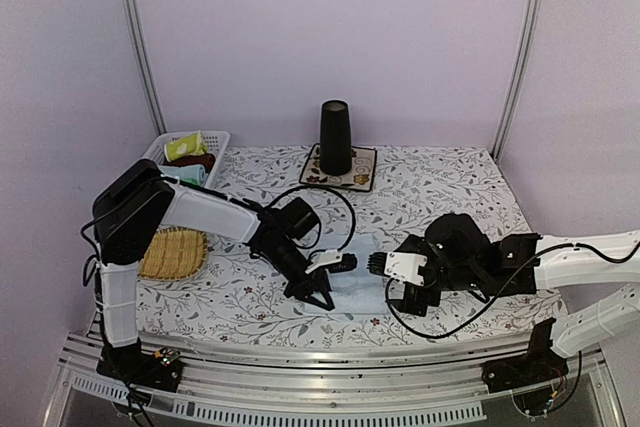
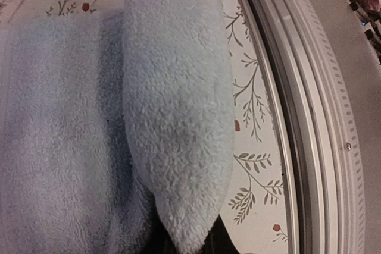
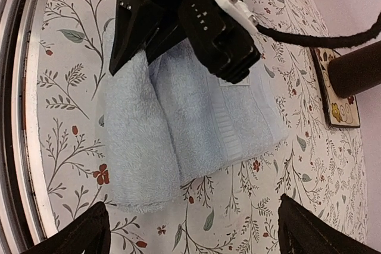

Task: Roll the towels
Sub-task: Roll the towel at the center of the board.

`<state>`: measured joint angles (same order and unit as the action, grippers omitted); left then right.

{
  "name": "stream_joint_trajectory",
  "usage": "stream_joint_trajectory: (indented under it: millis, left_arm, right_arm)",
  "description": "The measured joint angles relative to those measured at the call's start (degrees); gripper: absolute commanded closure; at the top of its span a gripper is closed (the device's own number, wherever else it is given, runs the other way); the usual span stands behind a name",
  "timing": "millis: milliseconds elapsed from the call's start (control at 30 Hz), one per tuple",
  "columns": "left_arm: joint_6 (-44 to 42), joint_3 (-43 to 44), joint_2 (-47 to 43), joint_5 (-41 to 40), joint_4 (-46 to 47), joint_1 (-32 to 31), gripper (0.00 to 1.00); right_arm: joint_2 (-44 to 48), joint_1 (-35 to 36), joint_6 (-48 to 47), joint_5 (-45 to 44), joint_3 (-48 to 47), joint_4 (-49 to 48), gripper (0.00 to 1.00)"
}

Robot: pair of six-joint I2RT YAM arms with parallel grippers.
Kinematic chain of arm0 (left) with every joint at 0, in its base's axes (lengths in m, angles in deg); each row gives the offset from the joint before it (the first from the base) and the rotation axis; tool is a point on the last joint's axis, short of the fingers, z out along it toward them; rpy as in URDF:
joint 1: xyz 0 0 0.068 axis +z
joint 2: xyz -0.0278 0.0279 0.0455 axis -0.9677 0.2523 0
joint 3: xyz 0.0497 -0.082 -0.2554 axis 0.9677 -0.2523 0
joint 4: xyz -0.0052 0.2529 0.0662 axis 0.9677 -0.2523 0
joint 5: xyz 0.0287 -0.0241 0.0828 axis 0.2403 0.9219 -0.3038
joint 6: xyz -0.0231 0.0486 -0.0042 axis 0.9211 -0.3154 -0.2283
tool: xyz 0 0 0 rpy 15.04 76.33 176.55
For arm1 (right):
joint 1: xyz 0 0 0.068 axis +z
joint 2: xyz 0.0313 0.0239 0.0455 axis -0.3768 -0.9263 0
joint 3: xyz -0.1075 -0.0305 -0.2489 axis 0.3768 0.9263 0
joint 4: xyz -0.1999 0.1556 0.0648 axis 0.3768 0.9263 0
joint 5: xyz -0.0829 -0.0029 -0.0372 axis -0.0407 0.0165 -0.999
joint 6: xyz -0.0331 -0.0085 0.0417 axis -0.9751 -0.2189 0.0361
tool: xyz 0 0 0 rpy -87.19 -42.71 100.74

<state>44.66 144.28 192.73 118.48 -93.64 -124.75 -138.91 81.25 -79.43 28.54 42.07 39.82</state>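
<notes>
The light blue towel [image 1: 362, 247] lies on the flowered tablecloth near the front middle, its near edge rolled into a thick fold [image 3: 140, 141]. My left gripper [image 1: 322, 293] is shut on one end of that fold [image 2: 178, 117]; its jaws [image 2: 187, 248] pinch the cloth from above. My right gripper [image 1: 384, 279] stands open in the air at the towel's other end. A yellow-green towel [image 1: 186, 146] sits in the white basket [image 1: 218, 139] at the back left.
A woven straw tray [image 1: 174, 253] lies at the left. A tall black cup [image 1: 335, 136] stands on a flowered mat [image 1: 360, 179] at the back middle. The table's metal front rail [image 2: 309, 123] runs close by the rolled fold.
</notes>
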Motion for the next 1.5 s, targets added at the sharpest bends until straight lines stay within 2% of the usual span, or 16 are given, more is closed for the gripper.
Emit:
stream_joint_trajectory:
  millis: [267, 667, 733, 800, 1033, 1167, 1267, 1300, 1333, 1400, 1500]
  left_arm:
    - [1.4, 3.9, 3.0, 5.3, -4.7, 2.7, 1.0]
    - [4.6, 13.5, 11.3, 13.0, -12.6, 6.8, 1.0]
    - [4.7, 14.0, 12.0, 14.3, -13.4, 7.1, 1.0]
    - [4.7, 14.2, 12.3, 15.0, -13.7, 7.2, 1.0]
    - [4.2, 14.2, 12.5, 15.8, -14.1, 7.4, 1.0]
    - [3.8, 14.0, 12.5, 15.7, -14.1, 7.4, 1.0]
    - [3.4, 13.8, 12.3, 15.6, -14.1, 7.5, 0.94]
    - [3.3, 13.6, 12.1, 15.3, -14.1, 7.5, 0.9]
    - [3.2, 13.3, 11.6, 14.9, -14.1, 7.5, 0.71]
    - [2.9, 12.6, 10.6, 13.8, -14.0, 7.6, 0.51]
    - [2.8, 10.7, 7.7, 10.6, -13.7, 7.8, 0.32]
  right_arm:
    - [-6.8, 6.8, -6.4, -5.7, 2.0, -7.1, 0.08]
    - [-21.8, 8.2, -12.1, -9.9, 0.1, -19.0, 0.22]
    - [-24.5, 8.2, -12.9, -11.9, -0.2, -21.6, 0.32]
    - [-25.9, 8.2, -13.3, -13.1, -0.5, -22.8, 0.35]
    - [-30.7, 8.3, -13.3, -17.3, -2.5, -26.3, 0.61]
    - [-31.6, 8.0, -12.6, -17.7, -2.8, -26.9, 0.84]
    - [-31.9, 7.3, -11.8, -17.0, -3.7, -26.1, 0.93]
    - [-32.0, 7.0, -11.3, -16.3, -4.3, -25.2, 0.95]
    - [-32.0, 6.6, -11.0, -15.5, -4.9, -24.4, 0.96]
    - [-32.0, 5.9, -10.3, -13.6, -6.0, -22.7, 0.96]
    - [-32.0, 4.8, -9.1, -10.5, -7.7, -19.9, 0.97]
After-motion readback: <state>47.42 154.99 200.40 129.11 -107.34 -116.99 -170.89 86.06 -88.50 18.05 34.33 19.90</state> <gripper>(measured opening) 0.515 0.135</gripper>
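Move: The towel's rolled edge is still pinched in the left fingers, with its middle about 4 cm to that hand's right and level with it. From the open right hand, that middle lies some 9 cm left, straight across and 9 cm down. The loose towel flap's middle is about 10 cm farther out than the roll's; the wicker mat is 30 cm left and 13 cm ahead of the left hand. Left hand carries the roll 3 cm forward; right drops 9 cm, moving left, and pinches the roll; left opens. ##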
